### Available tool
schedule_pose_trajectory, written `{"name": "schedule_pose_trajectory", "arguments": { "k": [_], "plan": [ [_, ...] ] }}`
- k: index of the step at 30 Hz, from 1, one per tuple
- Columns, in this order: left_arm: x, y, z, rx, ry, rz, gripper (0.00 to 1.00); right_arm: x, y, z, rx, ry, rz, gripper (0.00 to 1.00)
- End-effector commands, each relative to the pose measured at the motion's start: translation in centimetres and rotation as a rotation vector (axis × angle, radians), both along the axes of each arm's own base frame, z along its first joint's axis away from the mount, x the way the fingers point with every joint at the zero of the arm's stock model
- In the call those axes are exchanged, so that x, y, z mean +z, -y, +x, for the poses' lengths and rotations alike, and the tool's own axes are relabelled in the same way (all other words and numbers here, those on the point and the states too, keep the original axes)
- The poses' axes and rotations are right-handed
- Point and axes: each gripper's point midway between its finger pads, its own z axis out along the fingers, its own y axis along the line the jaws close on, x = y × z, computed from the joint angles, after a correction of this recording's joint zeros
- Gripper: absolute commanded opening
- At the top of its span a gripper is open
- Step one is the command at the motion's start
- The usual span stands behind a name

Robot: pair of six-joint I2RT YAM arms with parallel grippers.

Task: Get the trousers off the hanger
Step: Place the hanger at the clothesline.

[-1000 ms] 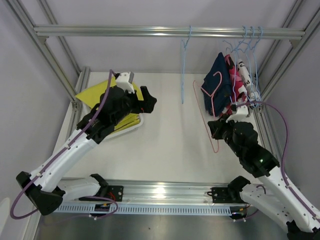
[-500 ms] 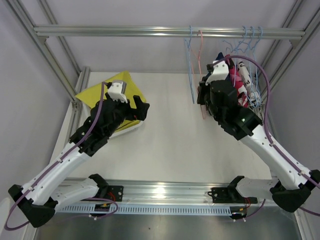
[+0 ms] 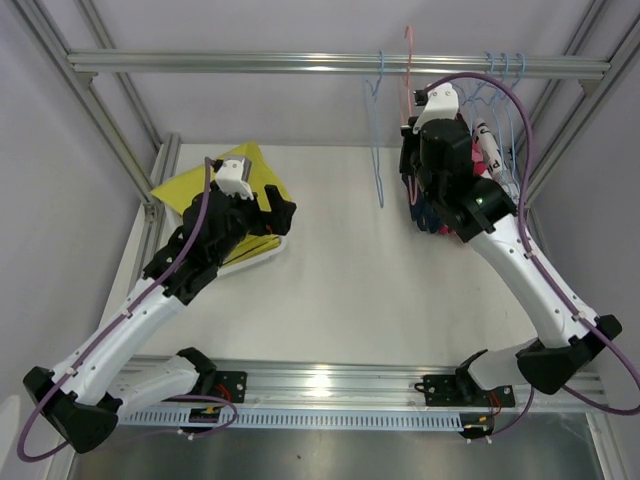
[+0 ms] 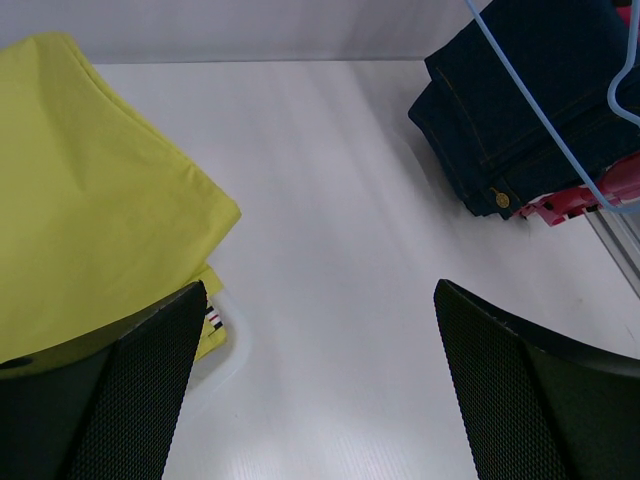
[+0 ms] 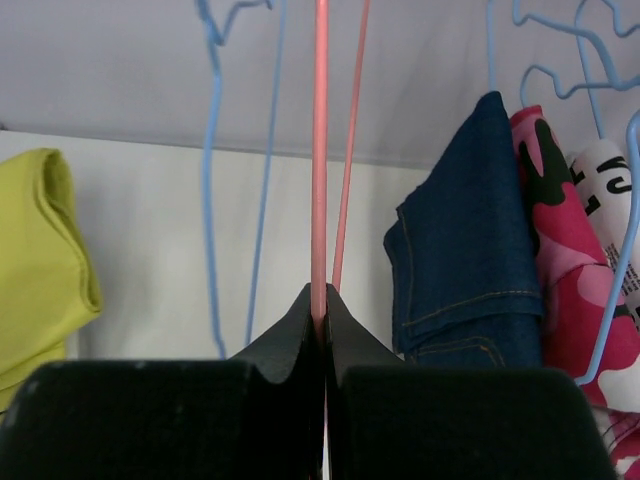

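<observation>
My right gripper (image 5: 322,310) is shut on a thin pink hanger (image 5: 320,150), whose hook reaches up by the top rail (image 3: 250,62); no cloth shows on its wires. Just right of it hang navy blue trousers (image 5: 470,260), pink-red patterned trousers (image 5: 560,260) and white lettered trousers (image 5: 610,190) on blue hangers. In the top view the right gripper (image 3: 412,140) is high, near the rail. My left gripper (image 4: 320,380) is open over bare table, beside the plain yellow trousers (image 4: 90,200) lying at the left (image 3: 245,165).
An empty blue hanger (image 3: 378,140) hangs from the rail just left of the pink one. The yellow trousers rest on a white tray (image 4: 225,350). Frame posts run down both sides of the table.
My right arm has swung up from low over the table to the rail, carrying the pink hanger with it. The left arm has shifted slightly back, still open.
</observation>
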Motion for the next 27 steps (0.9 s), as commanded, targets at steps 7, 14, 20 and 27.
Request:
{"name": "schedule_pose_trajectory", "arguments": {
  "k": [7,14,20,27],
  "plan": [
    [1.1,0.0,0.6,-0.024,-0.005,-0.076,0.99,-3.6,0.3,4.4,0.042,-0.093,0.023,0.0],
    [0.8,-0.2,1.0,-0.03,-0.024,-0.095,0.99,-7.3,-1.8,3.8,0.105,-0.148,0.025,0.0],
    [0.7,-0.2,1.1,-0.028,-0.026,-0.092,0.99,-8.7,-3.2,3.1,0.132,-0.162,0.02,0.0],
    [0.7,-0.2,1.1,-0.031,-0.032,-0.092,1.0,-8.8,-4.5,2.9,0.15,-0.164,0.001,0.0]
  ]
}}
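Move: The pink hanger is already pinched in the right hand, its hook standing up near the clothesline. The free stretch of clothesline it goes to lies about 14 cm ahead, 2 cm to the left and 6 cm above this hand. The empty blue hanger hangs roughly 12 cm ahead, 6 cm left and 5 cm lower, the blue jeans some 8 cm ahead, 6 cm right and 12 cm below. From the left hand that stretch is around 20 cm ahead, 27 cm right and 15 cm up. The pink hanger, kept pinched in the shut right fingers, is lowered about 8 cm to bring its hook down over the clothesline, going about 4 cm forward with a slight swing to the right first. The fingers tip down some 10 degrees on the way; then the hand holds its height and eases about 4 cm left towards the empty blue hanger, turning slightly counter-clockwise. ##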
